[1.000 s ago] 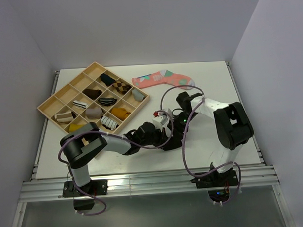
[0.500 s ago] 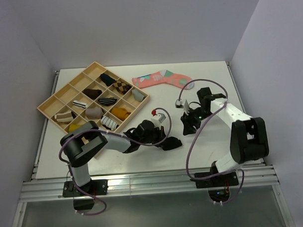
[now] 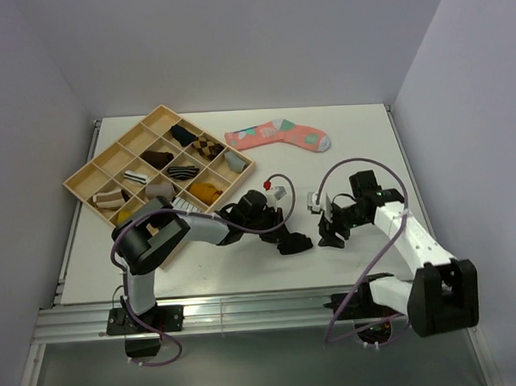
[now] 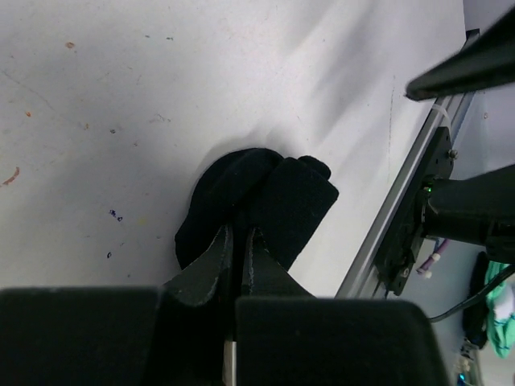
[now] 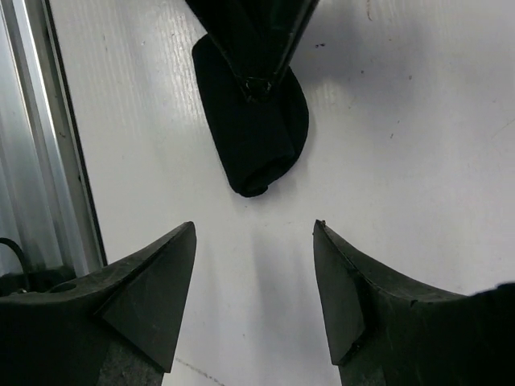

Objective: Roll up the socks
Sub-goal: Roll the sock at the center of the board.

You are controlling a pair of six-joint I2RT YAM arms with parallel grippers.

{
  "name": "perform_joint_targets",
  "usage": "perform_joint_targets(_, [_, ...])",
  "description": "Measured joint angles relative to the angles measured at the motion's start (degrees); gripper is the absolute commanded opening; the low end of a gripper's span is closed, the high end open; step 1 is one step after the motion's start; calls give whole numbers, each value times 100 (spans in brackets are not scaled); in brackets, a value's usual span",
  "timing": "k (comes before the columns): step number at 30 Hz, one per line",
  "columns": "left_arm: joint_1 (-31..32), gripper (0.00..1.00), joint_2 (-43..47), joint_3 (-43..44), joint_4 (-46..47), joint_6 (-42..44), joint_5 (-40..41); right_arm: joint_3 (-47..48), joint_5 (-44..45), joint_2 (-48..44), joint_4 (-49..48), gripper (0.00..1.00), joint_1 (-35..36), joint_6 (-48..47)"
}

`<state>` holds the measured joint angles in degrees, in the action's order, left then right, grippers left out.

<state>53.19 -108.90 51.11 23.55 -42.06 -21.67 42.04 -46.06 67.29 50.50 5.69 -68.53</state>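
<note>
The black sock (image 3: 294,242) lies on the white table as a short rolled bundle, near the front centre. My left gripper (image 3: 281,235) is shut on its left end; in the left wrist view the fingertips (image 4: 239,235) pinch into the dark roll (image 4: 269,197). My right gripper (image 3: 331,232) hangs just right of the bundle, open and apart from it. In the right wrist view its open jaws (image 5: 253,227) frame bare table, with the black sock (image 5: 256,145) ahead of them. A mustard-yellow sock bundle (image 3: 205,191) sits in a tray compartment.
A wooden tray (image 3: 81,175) with several compartments of small sock bundles stands at the back left. A pink patterned sock (image 3: 277,135) lies flat at the back centre. The table's metal front rail (image 3: 245,310) runs close in front of the black sock.
My right gripper has pulled away from the black sock to the right and upward, and its jaws have spread wider. The left gripper has stayed shut on the sock.
</note>
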Motion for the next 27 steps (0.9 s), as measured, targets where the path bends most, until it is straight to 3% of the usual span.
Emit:
perform_joint_targets(7, [-186, 0, -157, 275, -422, -136, -461, -654, 197, -1016, -575, 72, 417, -120])
perform_joint_targets(27, [-343, 0, -575, 741, -820, -271, -1290, -1154, 1386, -581, -1880, 70, 2269, 59])
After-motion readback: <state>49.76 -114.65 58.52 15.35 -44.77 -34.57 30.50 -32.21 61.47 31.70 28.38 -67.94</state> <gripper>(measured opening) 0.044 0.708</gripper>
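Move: From the right hand, the half-rolled black sock's middle lies about 10 cm to the left, 1 cm back and 5 cm below. The left hand's shut fingers are already in its left part, with the middle some 4 cm to that hand's right, 2 cm back and about level. Also from the left hand, the rolled mustard sock in the tray stands about 14 cm ahead and 23 cm left, and the pink patterned socks some 31 cm straight ahead. The right hand, fingers staying wide open, sweeps about 5 cm left and 4 cm down with a small drift back, towards the black sock's free right end, turning roughly 15 degrees counter-clockwise while its forward side tilts up and the fingers dip slightly, so the tips come close around that end. The left hand stays in place with its shut fingers still in the sock, only rolling about 10 degrees so that its forward side goes down. ##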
